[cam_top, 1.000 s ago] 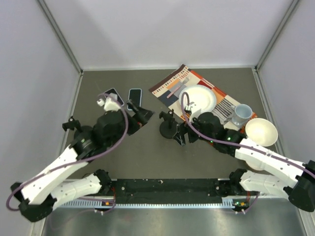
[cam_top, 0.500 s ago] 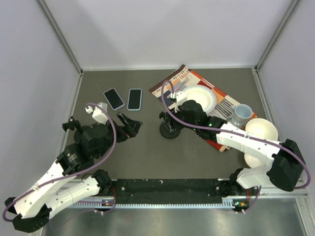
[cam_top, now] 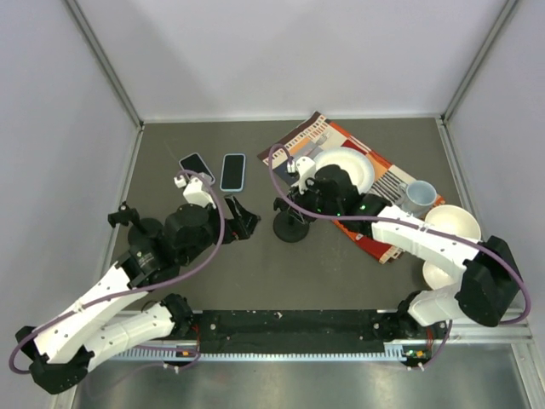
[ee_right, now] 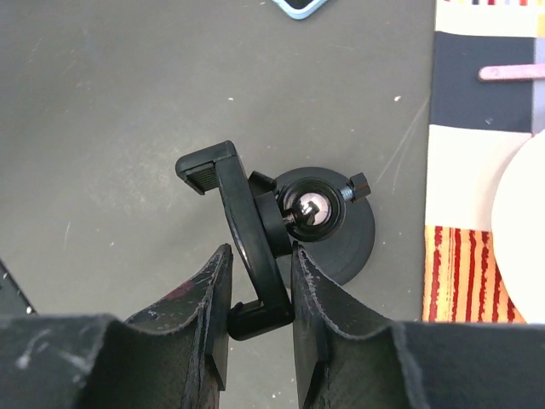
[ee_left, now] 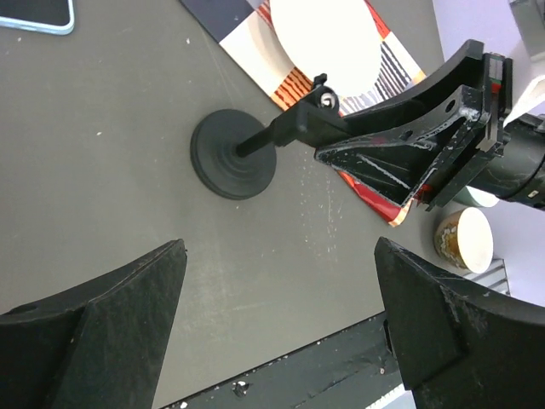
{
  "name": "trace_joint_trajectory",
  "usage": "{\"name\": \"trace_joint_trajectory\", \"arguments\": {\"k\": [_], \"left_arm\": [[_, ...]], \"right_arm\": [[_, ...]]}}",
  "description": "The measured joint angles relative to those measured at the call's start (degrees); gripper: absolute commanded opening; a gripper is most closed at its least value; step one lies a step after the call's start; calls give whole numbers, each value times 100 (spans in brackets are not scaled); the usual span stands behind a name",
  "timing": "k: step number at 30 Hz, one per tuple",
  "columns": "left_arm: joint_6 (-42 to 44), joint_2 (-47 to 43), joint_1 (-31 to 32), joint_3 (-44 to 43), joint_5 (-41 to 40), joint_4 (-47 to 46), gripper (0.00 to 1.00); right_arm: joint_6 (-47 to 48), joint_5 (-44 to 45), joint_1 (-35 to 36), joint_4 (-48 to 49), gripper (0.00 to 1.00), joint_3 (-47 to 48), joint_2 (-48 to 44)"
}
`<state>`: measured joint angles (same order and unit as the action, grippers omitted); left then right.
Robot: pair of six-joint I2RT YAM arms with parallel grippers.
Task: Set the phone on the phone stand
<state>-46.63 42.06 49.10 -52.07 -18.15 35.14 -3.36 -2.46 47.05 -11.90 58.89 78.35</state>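
Observation:
Two phones lie flat at the back left: a black one [cam_top: 195, 166] and a blue-edged one [cam_top: 232, 171]. The black phone stand [cam_top: 291, 225] sits mid-table on its round base [ee_right: 345, 234], with its cradle [ee_right: 243, 221] tilted on a ball joint. My right gripper [ee_right: 260, 277] is shut on the lower end of that cradle, and both fingers [ee_right: 311, 285] press against it. My left gripper [ee_left: 277, 256] hangs open and holds nothing, left of the stand [ee_left: 232, 155] and just in front of the phones. In the top view the left gripper [cam_top: 243, 220] and the right gripper [cam_top: 294, 198] flank the stand.
A patterned placemat [cam_top: 379, 183] at the back right carries a white plate [cam_top: 349, 169] and a grey mug [cam_top: 419, 198]. A white bowl [cam_top: 451, 228] stands at the right edge. Grey walls enclose the table on three sides.
The right arm swung left over the stand and its jaws closed onto the cradle. The left arm drew back, then came forward again near the phones, jaws still open.

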Motion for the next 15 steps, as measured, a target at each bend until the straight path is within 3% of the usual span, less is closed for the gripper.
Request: {"name": "trace_joint_trajectory", "arguments": {"k": [5,6,7,8,13,15], "left_arm": [[170,378,-136,-120,280,-238,97],[205,485,-190,-184,367,-260,98],[247,621,-267,-238,466,-273,98],[297,748,-382,-304,623,-269,98],[570,1241,-1510,-564,1672,-192,99],[820,1633,-2194,-798,2177,-81,99]], "right_arm": [[387,-1134,-415,-55,0,0,0],[457,-1268,-463,-76,26,0,2],[514,-1335,-483,-94,38,2,7],[570,-1375,-485,-105,57,4,9],[417,-1392,-479,-315,93,15,-33],[186,-1329,-479,-437,99,11,-203]]}}
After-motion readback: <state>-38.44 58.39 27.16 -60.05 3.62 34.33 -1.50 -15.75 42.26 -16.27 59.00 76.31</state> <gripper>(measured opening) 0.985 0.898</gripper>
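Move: The phone stand has its clamp's lower jaw between the shut right fingers, its post and base some 3 cm ahead and 4 cm left of that hand, its middle about 9 cm below. The plate lies about 19 cm ahead, 15 cm right. The nearer phone is on the table some 26 cm ahead of the left hand, 6 cm left, 25 cm below; a second phone lies 14 cm left of it and 3 cm farther out. From the left hand the stand is 8 cm ahead, 14 cm right. The phone stand's clamp, still pinched by the right hand, is turned counter-clockwise by about 10 degrees; then the right fingers open wide, let go of the jaw and ease back about 2 cm. Meanwhile the open left hand drifts 2 cm right, then swings forward and back left, some 7 cm out in all towards the nearer phone, fingers tipping down a little. ##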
